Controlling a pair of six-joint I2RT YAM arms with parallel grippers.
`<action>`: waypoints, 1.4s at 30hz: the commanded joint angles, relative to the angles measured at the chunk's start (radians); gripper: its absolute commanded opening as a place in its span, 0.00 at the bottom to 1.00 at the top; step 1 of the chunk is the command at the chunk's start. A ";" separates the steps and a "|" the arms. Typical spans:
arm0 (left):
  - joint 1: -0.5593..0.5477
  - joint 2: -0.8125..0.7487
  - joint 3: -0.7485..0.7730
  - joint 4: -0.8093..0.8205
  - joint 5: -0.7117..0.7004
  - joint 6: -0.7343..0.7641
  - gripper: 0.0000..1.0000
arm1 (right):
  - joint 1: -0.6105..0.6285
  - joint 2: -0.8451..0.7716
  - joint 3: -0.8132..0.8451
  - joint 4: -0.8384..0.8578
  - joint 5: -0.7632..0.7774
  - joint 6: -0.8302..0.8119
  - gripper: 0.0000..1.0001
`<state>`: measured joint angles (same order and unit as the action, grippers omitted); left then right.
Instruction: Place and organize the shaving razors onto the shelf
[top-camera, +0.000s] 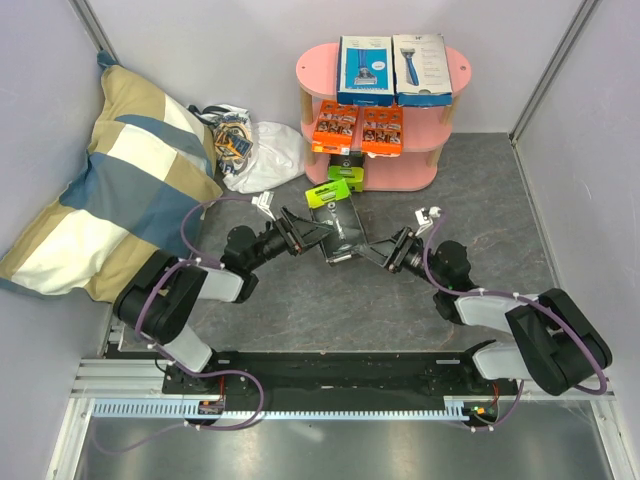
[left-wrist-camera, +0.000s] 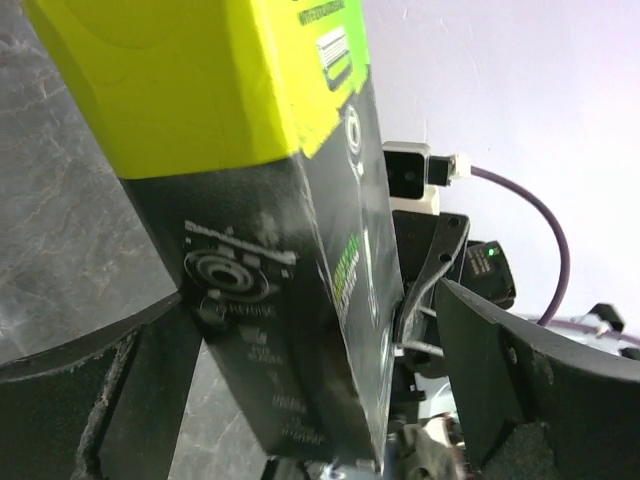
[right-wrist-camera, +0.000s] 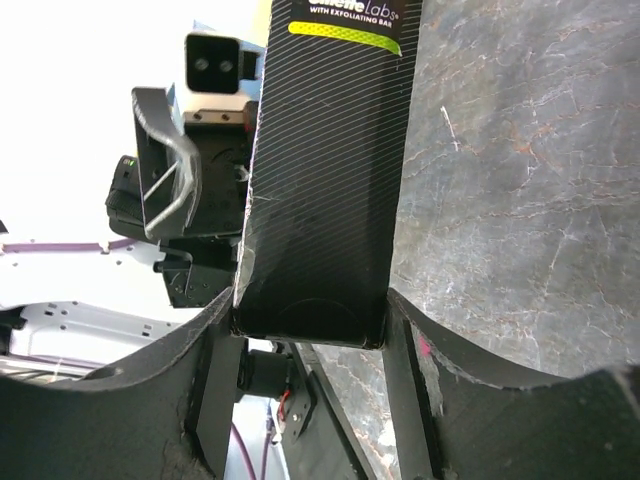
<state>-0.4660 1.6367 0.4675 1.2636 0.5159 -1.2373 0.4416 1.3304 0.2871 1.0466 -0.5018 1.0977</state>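
The lime-green-and-black box (top-camera: 338, 228) hangs between my two grippers over the grey floor, in front of the pink shelf (top-camera: 310, 70). My right gripper (top-camera: 378, 250) is shut on its black end (right-wrist-camera: 320, 200), with both fingers pressed against it. My left gripper (top-camera: 308, 230) straddles the box (left-wrist-camera: 290, 300). One finger (left-wrist-camera: 150, 380) touches it, and the other finger (left-wrist-camera: 510, 380) stands apart with a gap. The blue box (top-camera: 364, 70) and the white box (top-camera: 421, 68) lie on the top board. Two orange cards (top-camera: 335, 125) (top-camera: 382, 130) sit on the middle board. A dark pack (top-camera: 345, 168) shows below them.
A large checked pillow (top-camera: 120, 180) leans in the left corner. A white plastic bag (top-camera: 255, 150) of small colourful items lies between it and the shelf. Pale walls close in the left, right and back.
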 joint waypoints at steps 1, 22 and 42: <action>0.026 -0.139 -0.004 -0.012 -0.025 0.223 1.00 | -0.061 -0.065 -0.019 0.090 -0.003 -0.001 0.04; 0.124 -0.437 0.020 -0.560 -0.134 0.481 1.00 | -0.407 -0.243 -0.082 -0.132 -0.136 -0.052 0.00; 0.150 -0.390 -0.006 -0.518 -0.096 0.470 1.00 | -0.630 0.010 0.060 0.067 -0.198 0.016 0.00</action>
<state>-0.3252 1.2320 0.4683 0.6998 0.3988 -0.8040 -0.1822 1.2942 0.2649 0.9051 -0.6689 1.0771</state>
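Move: My right hand still grips the near end of the black razor box. The free slot on the shelf's bottom tier lies about 25 cm ahead of that hand, 7 cm to its right and 9 cm below. The green-fronted box already on that tier is some 24 cm ahead and 5 cm left; the right orange pack is about 25 cm ahead, 3 cm right and 5 cm higher. From my left hand the slot is roughly 19 cm ahead, 19 cm right and lower. With my right hand I keep my pinch on the black box and carry it some 17 cm to the right and 7 cm forward, sinking slightly and turning about 25 degrees clockwise, towards the free bottom-tier slot. My left hand, already wide open around the box, backs off about 8 cm to the left, rising briefly and then settling as its wrist rolls, and stays open. ##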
